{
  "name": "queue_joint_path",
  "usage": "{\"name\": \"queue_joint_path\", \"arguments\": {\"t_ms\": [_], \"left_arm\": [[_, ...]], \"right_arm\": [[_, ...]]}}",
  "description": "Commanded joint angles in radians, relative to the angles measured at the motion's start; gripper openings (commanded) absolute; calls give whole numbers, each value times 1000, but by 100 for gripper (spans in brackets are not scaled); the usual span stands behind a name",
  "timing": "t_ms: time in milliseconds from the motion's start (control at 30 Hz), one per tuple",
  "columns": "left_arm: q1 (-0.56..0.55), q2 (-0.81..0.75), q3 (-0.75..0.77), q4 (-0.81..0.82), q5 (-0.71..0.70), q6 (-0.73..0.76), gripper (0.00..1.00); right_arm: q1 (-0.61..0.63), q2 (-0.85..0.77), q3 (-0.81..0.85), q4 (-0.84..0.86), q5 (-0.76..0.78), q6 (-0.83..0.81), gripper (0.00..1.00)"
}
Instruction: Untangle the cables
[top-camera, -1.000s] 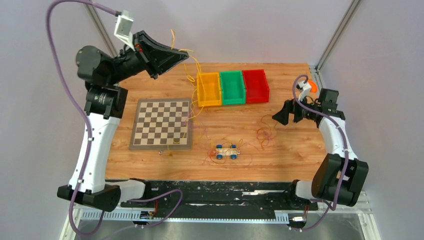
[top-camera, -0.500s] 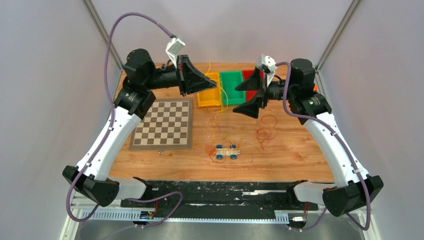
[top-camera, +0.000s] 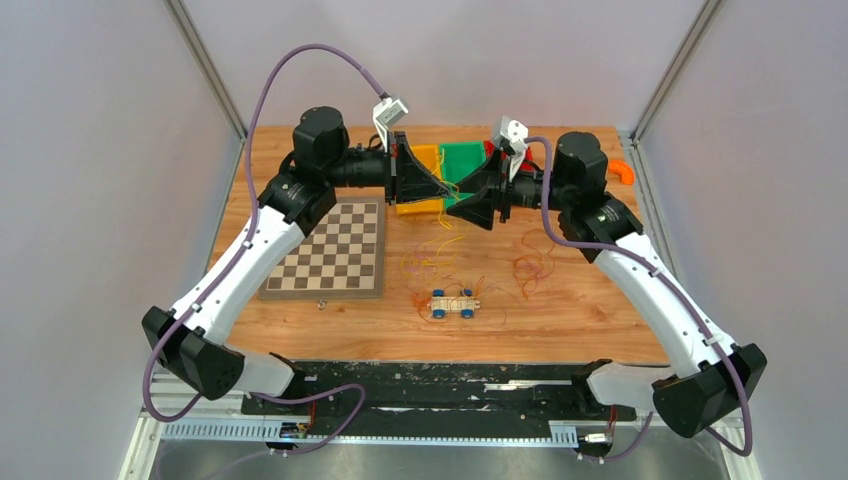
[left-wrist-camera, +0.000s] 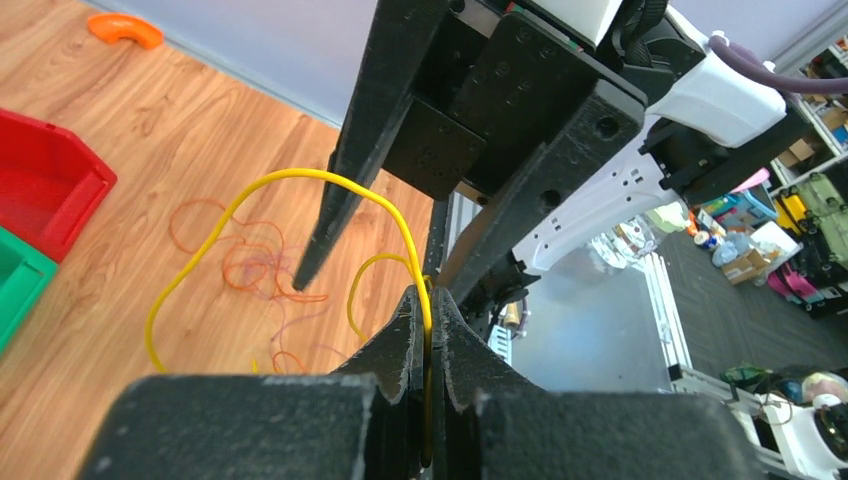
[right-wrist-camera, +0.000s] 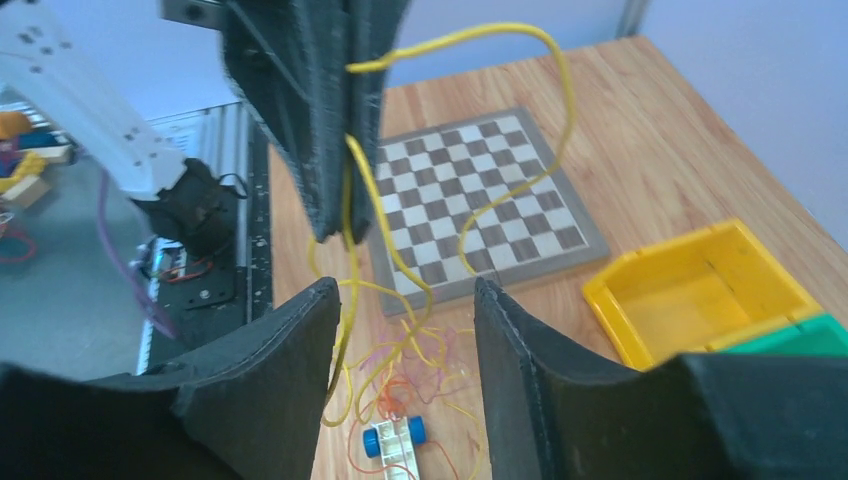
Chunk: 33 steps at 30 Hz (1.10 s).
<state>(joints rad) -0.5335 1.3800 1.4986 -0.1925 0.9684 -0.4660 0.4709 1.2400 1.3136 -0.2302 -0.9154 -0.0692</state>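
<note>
My left gripper hangs above the bins, shut on a thin yellow cable that loops out of its tips and drops to the table. The right gripper faces it nose to nose, open, its fingers on either side of the left tips. In the right wrist view the yellow cable hangs between and past the right gripper, close to its left finger. Loose yellow cables and an orange-red tangle lie on the wood.
A small toy car with blue wheels sits among the strands. The chessboard lies at the left. Yellow, green and red bins stand at the back, partly hidden by the grippers. An orange piece lies at the far right.
Both arms swung in to the middle. The left gripper carried the yellow cable rightward from the back left. The right gripper rose from the table's right side and its jaws have narrowed.
</note>
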Motion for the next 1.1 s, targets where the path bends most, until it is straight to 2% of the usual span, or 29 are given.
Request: {"name": "queue_joint_path", "arguments": {"t_ms": [0, 200, 267, 333, 367, 467, 567, 667, 700, 733, 800, 833, 933, 1067], "left_arm": [[-2, -53, -11, 17, -31, 25, 0], [-2, -62, -25, 10, -53, 21, 0], [0, -59, -28, 5, -59, 22, 0], [0, -58, -29, 0, -64, 17, 0], [1, -57, -30, -2, -67, 16, 0], [26, -61, -53, -36, -109, 15, 0], [80, -82, -123, -44, -136, -3, 13], [155, -144, -296, -1, -119, 10, 19], [163, -160, -331, 0, -113, 35, 29], [167, -197, -384, -12, -110, 102, 51], [170, -257, -438, -39, -107, 190, 69], [169, -294, -450, -53, -106, 216, 73], [169, -356, -433, -125, -123, 335, 96], [169, -414, -364, -152, -152, 442, 100]], "right_arm": [[1, -58, -31, -57, 188, -63, 52], [0, -61, -49, -119, 256, -41, 43], [1, -64, -52, -124, 251, -46, 29], [0, -70, -52, -122, 246, -55, 7], [1, -73, -47, -123, 246, -56, 1], [-2, -93, -16, -124, 229, -68, 0], [-1, -121, 36, -123, 222, -70, 0], [-2, -129, 97, -119, 236, -74, 0], [-1, -127, 115, -116, 237, -73, 0], [-1, -123, 132, -114, 232, -74, 0], [-1, -114, 158, -109, 218, -73, 0], [-1, -110, 165, -107, 211, -74, 0], [0, -99, 178, -91, 201, -67, 0], [-1, -83, 214, -53, 154, -33, 0]]}}
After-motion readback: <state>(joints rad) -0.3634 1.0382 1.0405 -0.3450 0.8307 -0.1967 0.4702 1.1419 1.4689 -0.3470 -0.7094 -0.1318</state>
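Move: The right gripper, half open, has the yellow cable's hanging strands about 2 cm ahead, 2 cm to its right and 4 cm below. The toy car lies some 35 cm below and 3 cm ahead of it; on the table, the orange cable tangle is about 14 cm ahead and 18 cm right, the green bin 33 cm ahead and 3 cm right. From the left gripper, still pinching the yellow cable, those strands hang about 2 cm ahead, 4 cm right and 7 cm below. Ease the right gripper down about 4 cm and a little forward and right, turning it clockwise, and pinch the yellow cable while the left keeps its hold. Then open the left fingers wide, letting the cable go and backing off left and down about 10 cm; meanwhile lift the right gripper some 11 cm from its lowest point, still pinching. ##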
